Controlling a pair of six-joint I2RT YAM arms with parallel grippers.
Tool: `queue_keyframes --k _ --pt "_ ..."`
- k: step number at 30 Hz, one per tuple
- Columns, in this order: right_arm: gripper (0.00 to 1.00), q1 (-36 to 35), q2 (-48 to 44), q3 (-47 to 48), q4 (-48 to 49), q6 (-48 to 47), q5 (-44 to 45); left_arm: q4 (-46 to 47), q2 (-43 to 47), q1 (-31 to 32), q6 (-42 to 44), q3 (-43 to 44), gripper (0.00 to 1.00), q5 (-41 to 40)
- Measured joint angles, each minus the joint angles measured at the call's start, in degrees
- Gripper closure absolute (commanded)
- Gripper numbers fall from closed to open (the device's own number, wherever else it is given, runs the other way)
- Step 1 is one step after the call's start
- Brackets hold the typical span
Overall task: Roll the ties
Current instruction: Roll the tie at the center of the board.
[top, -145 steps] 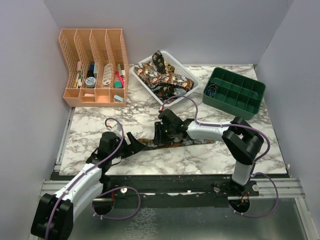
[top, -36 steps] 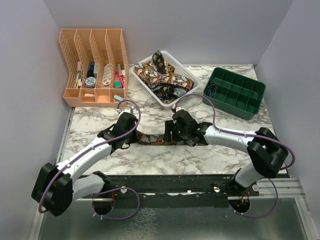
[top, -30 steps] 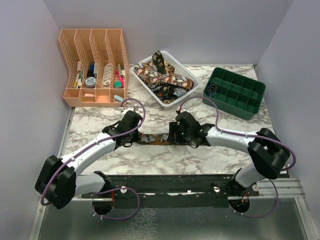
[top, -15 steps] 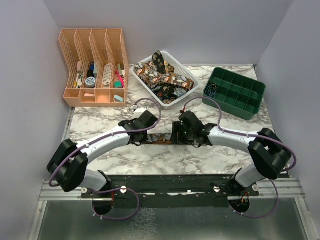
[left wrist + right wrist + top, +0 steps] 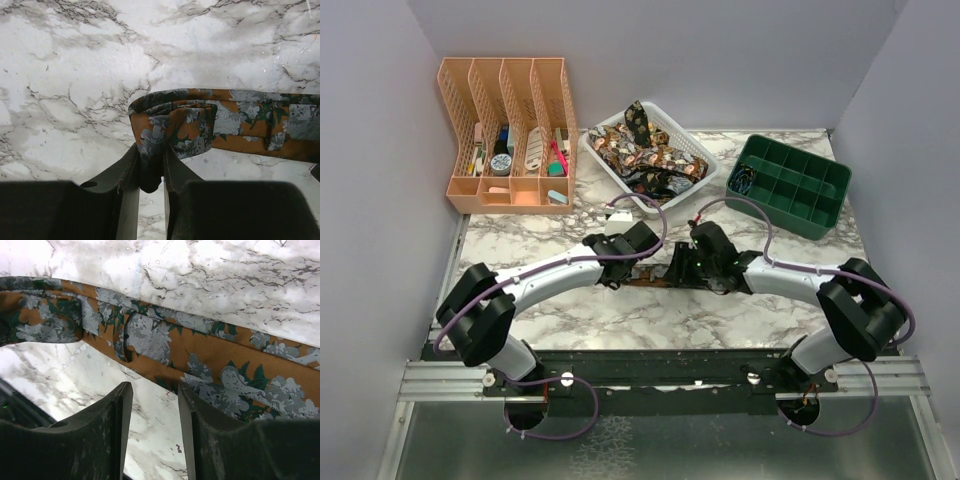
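Note:
One tie (image 5: 656, 277), orange with grey and green flowers, lies across the marble table between the two grippers. My left gripper (image 5: 634, 262) is shut on its doubled-over end (image 5: 150, 150), and the fabric forms a loose loop (image 5: 172, 117) just ahead of the fingers. The rest of this tie (image 5: 260, 127) runs off to the right, flat on the table. My right gripper (image 5: 682, 266) hovers at the near edge of the strip (image 5: 215, 352). It is open (image 5: 152, 402), with only bare marble between the fingers. More ties (image 5: 645, 155) are piled in a white basket.
The white basket (image 5: 620, 183) stands at the back centre. A green compartment tray (image 5: 790, 185) sits at the back right, with something small in one cell. An orange desk organizer (image 5: 505, 130) with stationery is at the back left. Both forearms stretch low over the middle of the table.
My left gripper has carried the tie's end rightward, folding it over towards the right gripper. The right gripper shifted slightly right, and its jaws are as far open as before.

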State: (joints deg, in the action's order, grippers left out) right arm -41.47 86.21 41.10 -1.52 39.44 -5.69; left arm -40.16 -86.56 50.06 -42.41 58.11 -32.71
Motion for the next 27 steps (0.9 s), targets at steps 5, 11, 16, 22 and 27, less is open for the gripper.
queue_keyframes --k 5,11,16,22,27 --pt "0.54 2.8 1.2 -1.7 5.2 2.5 -6.1 -1.6 -1.5 1.1 -0.2 2.1 0.87 -2.2" --pt "0.51 7.5 1.2 -1.7 6.2 3.7 -13.5 -4.4 -5.0 3.6 -0.9 5.0 0.87 -6.3" --pt "0.48 13.6 -4.6 -3.1 5.1 3.4 -17.1 -7.8 -9.1 5.8 -1.9 9.1 0.84 -10.2" --pt "0.48 16.8 -7.7 -3.9 3.7 1.2 -19.4 -12.0 -15.0 7.8 -4.0 14.7 0.82 -14.3" --pt "0.48 19.1 -8.3 -5.6 1.1 0.6 -20.1 -14.9 -19.2 9.2 -5.7 18.1 0.77 -16.4"
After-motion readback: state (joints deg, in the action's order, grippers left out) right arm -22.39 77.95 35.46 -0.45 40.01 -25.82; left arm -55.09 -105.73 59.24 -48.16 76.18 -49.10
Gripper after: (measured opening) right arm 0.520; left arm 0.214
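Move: The roll is already in the left fingers; the tie's small keeper loop on the flat strip lies about 10 cm to that hand's right, 3 cm ahead and slightly below. From the half-open right fingers, the flat strip is about 2 cm ahead and 2 cm down, the keeper loop roughly 4 cm left and 4 ahead, the roll about 12 cm left and 3 ahead. Left hand rolls the gripped roll rightward about 3.5 cm; right hand lifts, then retreats right some 5 cm, open. ##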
